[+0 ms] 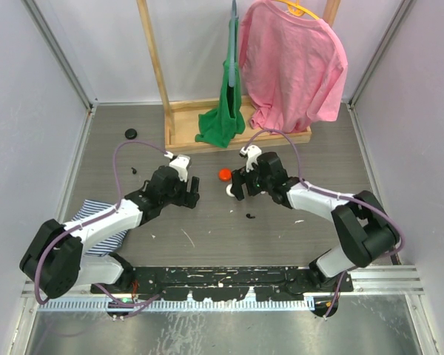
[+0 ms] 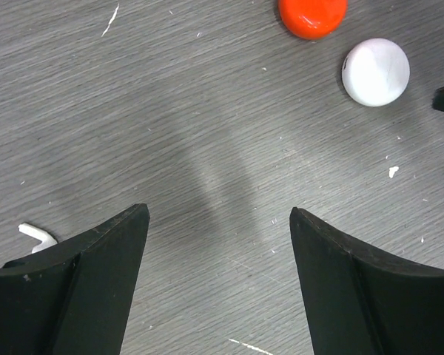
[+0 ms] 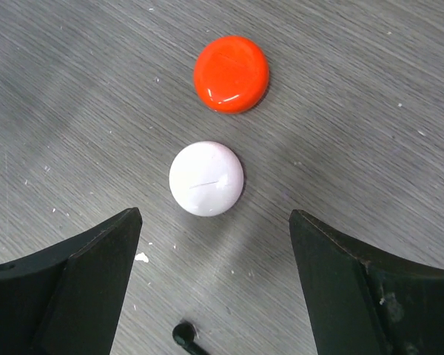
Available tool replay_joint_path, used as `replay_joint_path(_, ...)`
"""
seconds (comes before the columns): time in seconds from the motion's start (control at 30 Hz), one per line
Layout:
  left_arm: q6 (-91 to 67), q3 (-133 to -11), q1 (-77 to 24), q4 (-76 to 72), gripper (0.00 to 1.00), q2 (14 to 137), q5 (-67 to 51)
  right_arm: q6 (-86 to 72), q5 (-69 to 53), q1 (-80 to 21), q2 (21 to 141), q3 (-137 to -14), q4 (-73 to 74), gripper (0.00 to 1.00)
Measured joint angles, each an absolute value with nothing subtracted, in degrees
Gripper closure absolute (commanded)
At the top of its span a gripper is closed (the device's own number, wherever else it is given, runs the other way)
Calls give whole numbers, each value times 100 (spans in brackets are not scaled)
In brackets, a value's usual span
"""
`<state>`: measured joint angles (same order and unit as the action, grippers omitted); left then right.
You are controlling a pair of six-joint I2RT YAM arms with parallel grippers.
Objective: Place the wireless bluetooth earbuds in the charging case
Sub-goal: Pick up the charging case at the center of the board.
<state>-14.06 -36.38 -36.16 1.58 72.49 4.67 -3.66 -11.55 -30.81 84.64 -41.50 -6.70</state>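
Observation:
A white domed round piece (image 3: 206,178) lies shut on the table, with a red round piece (image 3: 231,73) just beyond it. I cannot tell which of them is the charging case. A small black earbud (image 3: 183,336) lies just below the jaws of my right gripper (image 3: 214,222), which is open and empty with the white piece just ahead of its tips. From above, the earbud (image 1: 250,216) is below the right gripper (image 1: 234,189). My left gripper (image 2: 219,222) is open over bare table. The white piece (image 2: 375,72) and red piece (image 2: 312,15) lie ahead of it to the right.
A wooden rack (image 1: 179,111) with a green cloth (image 1: 225,118) and a pink shirt (image 1: 292,63) stands at the back. A black disc (image 1: 131,133) and a small black bit (image 1: 135,170) lie back left. Striped cloth (image 1: 96,222) lies under the left arm. A white stemmed bit (image 2: 35,234) lies by the left finger.

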Motion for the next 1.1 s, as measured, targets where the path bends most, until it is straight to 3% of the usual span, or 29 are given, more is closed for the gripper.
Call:
replay_joint_path(0.77,-1555,-3544,-3597,71,24,7161,272,-117,-1033,-3450,9647,-4772,-725,34)
replay_joint_path(1.1,-1568,-3544,-3597,71,24,7161,250,14,-851,-3597,9802,-4877,-576,34)
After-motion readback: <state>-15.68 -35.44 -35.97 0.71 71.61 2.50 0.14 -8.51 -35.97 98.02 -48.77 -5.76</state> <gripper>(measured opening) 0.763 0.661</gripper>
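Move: The white charging case lies about 4 cm to the right hand's left, 1 cm ahead and some 6 cm below. The red round case is about 5 cm farther out and 2 cm farther left than the white one; the black earbud lies roughly 7 cm back and 2 cm right of the hand. From the left hand, the charging case is some 11 cm right, 3 cm ahead and 7 cm below. The right hand sinks about 5 cm and shifts 3 cm left, narrowing its fingers around the white charging case. ##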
